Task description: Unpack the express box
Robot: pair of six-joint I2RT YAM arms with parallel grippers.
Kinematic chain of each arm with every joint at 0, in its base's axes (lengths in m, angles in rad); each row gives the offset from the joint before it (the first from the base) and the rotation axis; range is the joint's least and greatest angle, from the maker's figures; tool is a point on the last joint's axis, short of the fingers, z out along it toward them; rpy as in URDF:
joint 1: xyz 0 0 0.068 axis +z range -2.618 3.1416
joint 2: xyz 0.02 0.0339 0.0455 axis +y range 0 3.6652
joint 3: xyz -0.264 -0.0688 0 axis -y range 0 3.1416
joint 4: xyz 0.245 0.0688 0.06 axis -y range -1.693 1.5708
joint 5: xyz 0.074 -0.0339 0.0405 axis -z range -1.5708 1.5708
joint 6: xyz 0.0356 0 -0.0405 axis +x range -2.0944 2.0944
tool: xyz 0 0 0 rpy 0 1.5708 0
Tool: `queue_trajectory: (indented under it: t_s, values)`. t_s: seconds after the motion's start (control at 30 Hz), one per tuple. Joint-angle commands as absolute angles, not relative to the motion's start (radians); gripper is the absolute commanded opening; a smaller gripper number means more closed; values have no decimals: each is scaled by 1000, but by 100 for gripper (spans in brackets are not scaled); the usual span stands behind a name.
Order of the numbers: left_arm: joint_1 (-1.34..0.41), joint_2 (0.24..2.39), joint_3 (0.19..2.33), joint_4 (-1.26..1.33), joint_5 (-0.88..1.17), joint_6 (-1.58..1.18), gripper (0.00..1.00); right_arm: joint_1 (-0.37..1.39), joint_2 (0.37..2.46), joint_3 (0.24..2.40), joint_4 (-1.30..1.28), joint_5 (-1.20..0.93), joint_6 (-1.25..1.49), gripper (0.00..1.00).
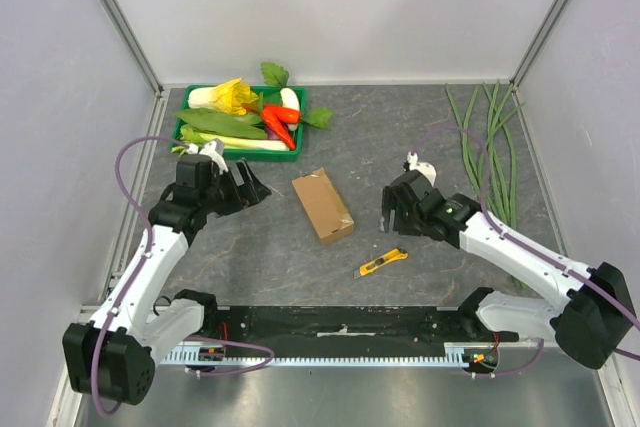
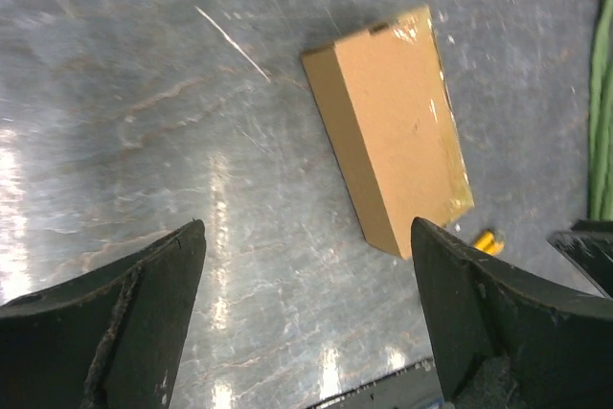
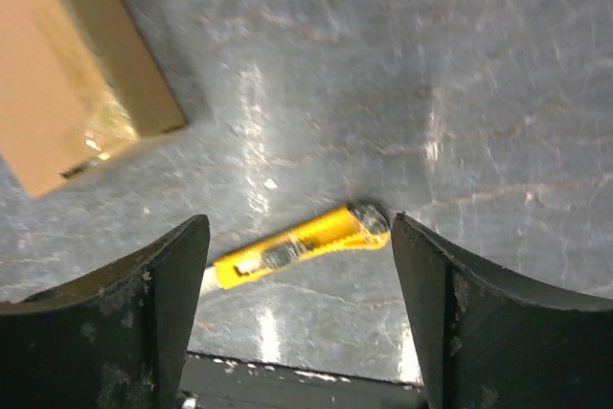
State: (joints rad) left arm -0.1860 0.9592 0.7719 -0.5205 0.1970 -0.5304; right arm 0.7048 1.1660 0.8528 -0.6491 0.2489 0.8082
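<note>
The express box [image 1: 322, 204], a small brown cardboard box taped shut, lies flat in the middle of the table. It shows again as the box [image 2: 393, 126] in the left wrist view and the box [image 3: 67, 74] at the upper left of the right wrist view. My left gripper [image 1: 250, 187] hovers left of the box, open and empty [image 2: 306, 275]. My right gripper [image 1: 392, 215] hangs to its right, open, above a yellow utility knife [image 1: 383, 263]. The knife [image 3: 297, 244] lies on the table below the spread fingers, untouched.
A green tray [image 1: 240, 127] of vegetables stands at the back left. Long green beans [image 1: 490, 147] lie along the right side. White walls enclose the table, and a black rail [image 1: 340, 327] runs along the near edge.
</note>
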Motion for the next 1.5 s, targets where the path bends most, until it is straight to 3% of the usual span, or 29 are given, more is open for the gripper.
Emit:
queue_trajectory:
  t_s: [0.0,0.23,0.37,0.57,1.47]
  values:
    - [-184,950,680,-390,389,-590,92,706,1126,775,-677,232,925,83]
    - [-183,937,620,-353,420,-643,91,707,1130,695,-617,138,1228,79]
    - [-184,943,618,-357,423,-641,91,707,1167,698,-614,84,1371,66]
    - [-184,959,667,-419,313,-577,90,709,1235,747,-679,51,1492,55]
    - [-184,979,675,-413,253,-563,89,716,1425,770,-730,32,1618,54]
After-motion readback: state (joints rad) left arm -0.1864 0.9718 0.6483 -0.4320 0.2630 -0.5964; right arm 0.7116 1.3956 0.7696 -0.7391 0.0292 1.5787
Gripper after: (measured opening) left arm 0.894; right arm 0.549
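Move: The yellow utility knife lies about 8 cm back of the right hand, some 2 cm to its left and roughly 11 cm below. The cardboard box lies some 13 cm to the right hand's left, about 2 cm farther out and 9 cm lower. From the left hand the knife is about 25 cm to the right, 14 cm back and 15 cm down. Right hand sinks about 8 cm, backing towards the knife, turning clockwise, tipping steeper, fingers partly closing; left sinks slightly. ##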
